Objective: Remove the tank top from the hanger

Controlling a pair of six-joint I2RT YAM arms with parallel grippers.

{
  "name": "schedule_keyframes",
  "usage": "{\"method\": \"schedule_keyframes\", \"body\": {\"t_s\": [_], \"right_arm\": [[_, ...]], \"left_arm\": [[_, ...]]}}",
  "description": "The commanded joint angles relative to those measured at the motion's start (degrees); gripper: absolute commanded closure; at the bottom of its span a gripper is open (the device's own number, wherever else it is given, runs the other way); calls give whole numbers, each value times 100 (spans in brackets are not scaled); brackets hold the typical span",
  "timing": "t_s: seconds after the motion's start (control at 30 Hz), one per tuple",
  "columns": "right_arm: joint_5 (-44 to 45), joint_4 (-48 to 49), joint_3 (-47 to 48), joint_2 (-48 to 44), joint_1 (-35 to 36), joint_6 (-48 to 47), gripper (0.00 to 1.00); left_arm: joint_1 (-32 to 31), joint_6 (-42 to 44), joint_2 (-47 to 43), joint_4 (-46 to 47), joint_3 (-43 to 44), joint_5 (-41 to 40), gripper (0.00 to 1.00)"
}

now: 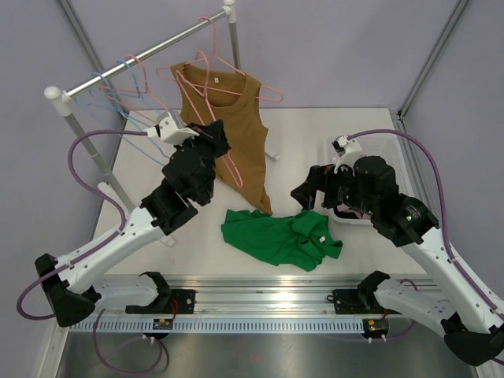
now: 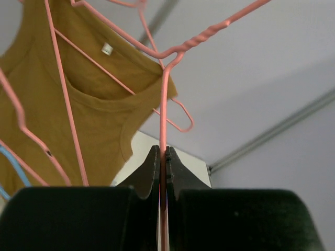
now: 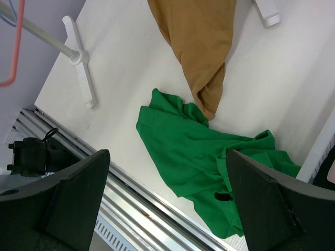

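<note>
A brown tank top (image 1: 228, 126) hangs on a pink wire hanger (image 1: 266, 92) from the rack; its hem reaches the table. My left gripper (image 1: 217, 138) is at the top's left side, shut on a pink hanger wire (image 2: 163, 130) that runs straight up between the fingertips. In the left wrist view the tank top (image 2: 78, 104) hangs to the upper left. My right gripper (image 1: 309, 191) hovers open over a green shirt (image 1: 279, 236) lying on the table, holding nothing. In the right wrist view the tank top's hem (image 3: 204, 52) touches the green shirt (image 3: 209, 157), and the right gripper (image 3: 167, 201) stands wide.
The rack's rod (image 1: 142, 55) carries several more blue and pink hangers (image 1: 118, 90). Its white foot (image 3: 81, 57) rests on the table at the left. A white bin (image 1: 390, 157) sits behind the right arm. A metal rail (image 1: 268, 293) lines the near edge.
</note>
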Motion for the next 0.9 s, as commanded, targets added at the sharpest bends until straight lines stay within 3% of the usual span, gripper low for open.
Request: {"method": "schedule_keyframes", "body": {"t_s": [0.0, 0.43, 0.6, 0.7, 0.87], "right_arm": [[58, 252, 44, 0, -24, -82, 0], [-118, 366, 44, 167, -24, -47, 1], [-171, 392, 45, 211, -24, -47, 1], [-180, 401, 44, 211, -24, -74, 1], [-171, 454, 44, 255, -24, -109, 0]], "left_arm": [[516, -1216, -9, -45, 381, -88, 100], [2046, -1935, 317, -183, 987, 238, 100], [2696, -2244, 711, -604, 1400, 1151, 100], [2750, -2296, 800, -886, 1472, 1205, 100], [2759, -2841, 484, -877, 804, 968, 100]]}}
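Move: The left gripper already holds the emptied pink hanger by its wire. The bare stretch of rail meant for its hook is about 16 cm ahead, 18 cm left and 10 cm above. The loose blue and pink hangers hang some 10 cm ahead and 25 cm left, slightly above; the brown tank top's middle is roughly 15 cm ahead, 2 cm left and 8 cm below. From the right gripper, that rail spot lies about 25 cm ahead, 45 cm left and 22 cm up. Bring the left gripper about 15 cm diagonally left and forward towards the rail, still shut on the pink hanger's wire. Rise a little on the way, swinging it counter-clockwise and rolling its left side down. Then, just right of the loose hangers, stop going sideways and finish by lowering it slightly so the hook comes down over the rail. ##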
